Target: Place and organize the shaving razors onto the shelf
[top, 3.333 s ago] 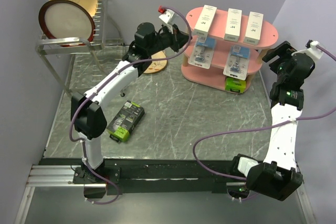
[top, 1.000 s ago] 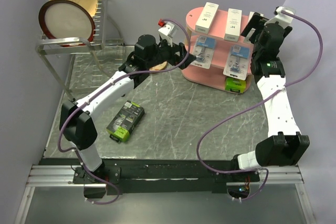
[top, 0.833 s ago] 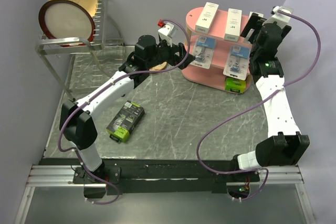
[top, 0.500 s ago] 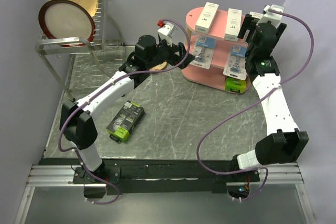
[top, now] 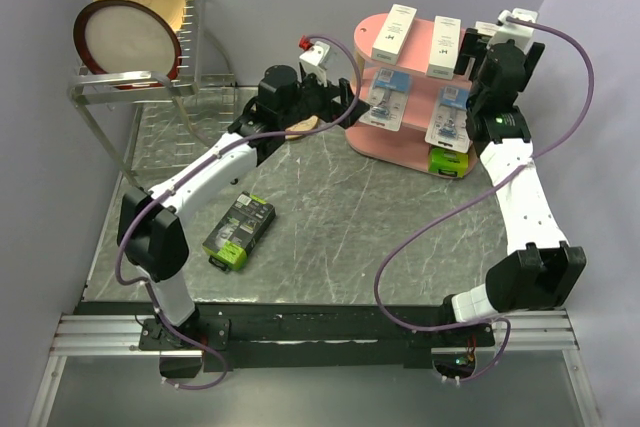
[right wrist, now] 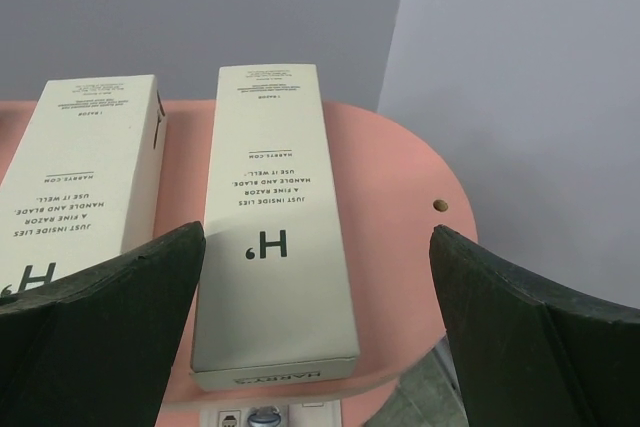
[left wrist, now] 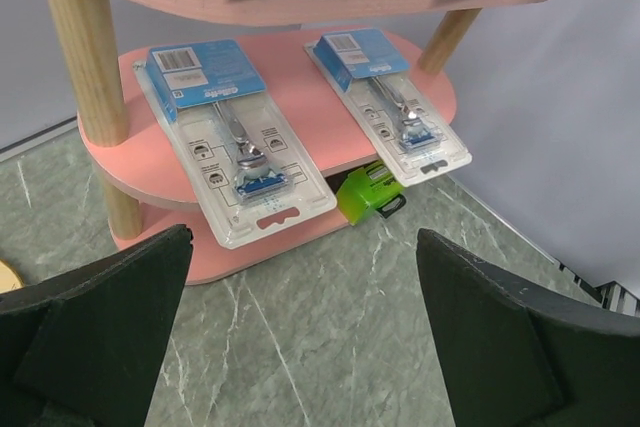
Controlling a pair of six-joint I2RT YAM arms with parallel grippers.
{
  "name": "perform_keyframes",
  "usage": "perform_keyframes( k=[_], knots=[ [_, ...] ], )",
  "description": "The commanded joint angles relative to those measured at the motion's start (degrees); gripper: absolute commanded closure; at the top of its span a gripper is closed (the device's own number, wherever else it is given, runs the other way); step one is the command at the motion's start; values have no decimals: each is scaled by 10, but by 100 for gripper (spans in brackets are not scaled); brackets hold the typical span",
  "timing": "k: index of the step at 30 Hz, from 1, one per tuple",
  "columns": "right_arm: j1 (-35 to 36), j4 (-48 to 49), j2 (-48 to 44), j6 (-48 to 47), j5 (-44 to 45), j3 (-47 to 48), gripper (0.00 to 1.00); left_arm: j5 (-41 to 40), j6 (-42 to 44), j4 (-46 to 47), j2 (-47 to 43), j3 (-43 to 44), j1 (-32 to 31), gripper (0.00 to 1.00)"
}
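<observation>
The pink shelf [top: 385, 150] stands at the back right. Two slim white razor boxes [top: 393, 33] [top: 444, 46] lie on its top board. A third [right wrist: 272, 247] lies under my right gripper [top: 482, 47], which is open and hovers over it, one finger on each side, not touching. Two blue-white blister cards [left wrist: 232, 142] [left wrist: 393, 107] rest on the middle tier. A black-and-lime box [left wrist: 368, 193] sits on the bottom tier, and another [top: 240, 230] lies on the table at the left. My left gripper [left wrist: 303, 237] is open and empty, facing the shelf's left end.
A wire dish rack [top: 120, 82] with two plates [top: 128, 37] stands at the back left. A round wooden disc [top: 292, 125] lies under my left arm. Walls close in behind and to the right of the shelf.
My right arm has swung left and brought its open gripper over the rightmost white box on the top board. The left gripper has sunk slightly.
</observation>
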Motion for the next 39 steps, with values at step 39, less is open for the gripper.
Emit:
perform_keyframes(
  k=[39],
  knots=[
    [-117, -101, -71, 126, -199, 67, 0, -138, 41, -18, 3, 95, 10, 0]
  ],
)
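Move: The rightmost white razor box lies on the shelf top almost between the right hand's open fingers, its middle about 2 cm ahead, 3 cm left and 3 cm below. The middle white box is some 11 cm left, 3 cm ahead and equally low; the left white box is about 21 cm left and 5 cm ahead, at that same height. From the left hand, the rightmost box is roughly 28 cm right, 7 cm ahead and 4 cm higher. The rightmost razor box is left on the shelf top as the open right hand first eases back from it, then sweeps up and back, about 15 cm up and 11 cm back. The fingers tip up some 25 degrees before the hand dips and comes forward 3–4 cm, ending slightly farther right. The open, empty left hand dips briefly, then goes about 5 cm forward and left, turning counter-clockwise. ##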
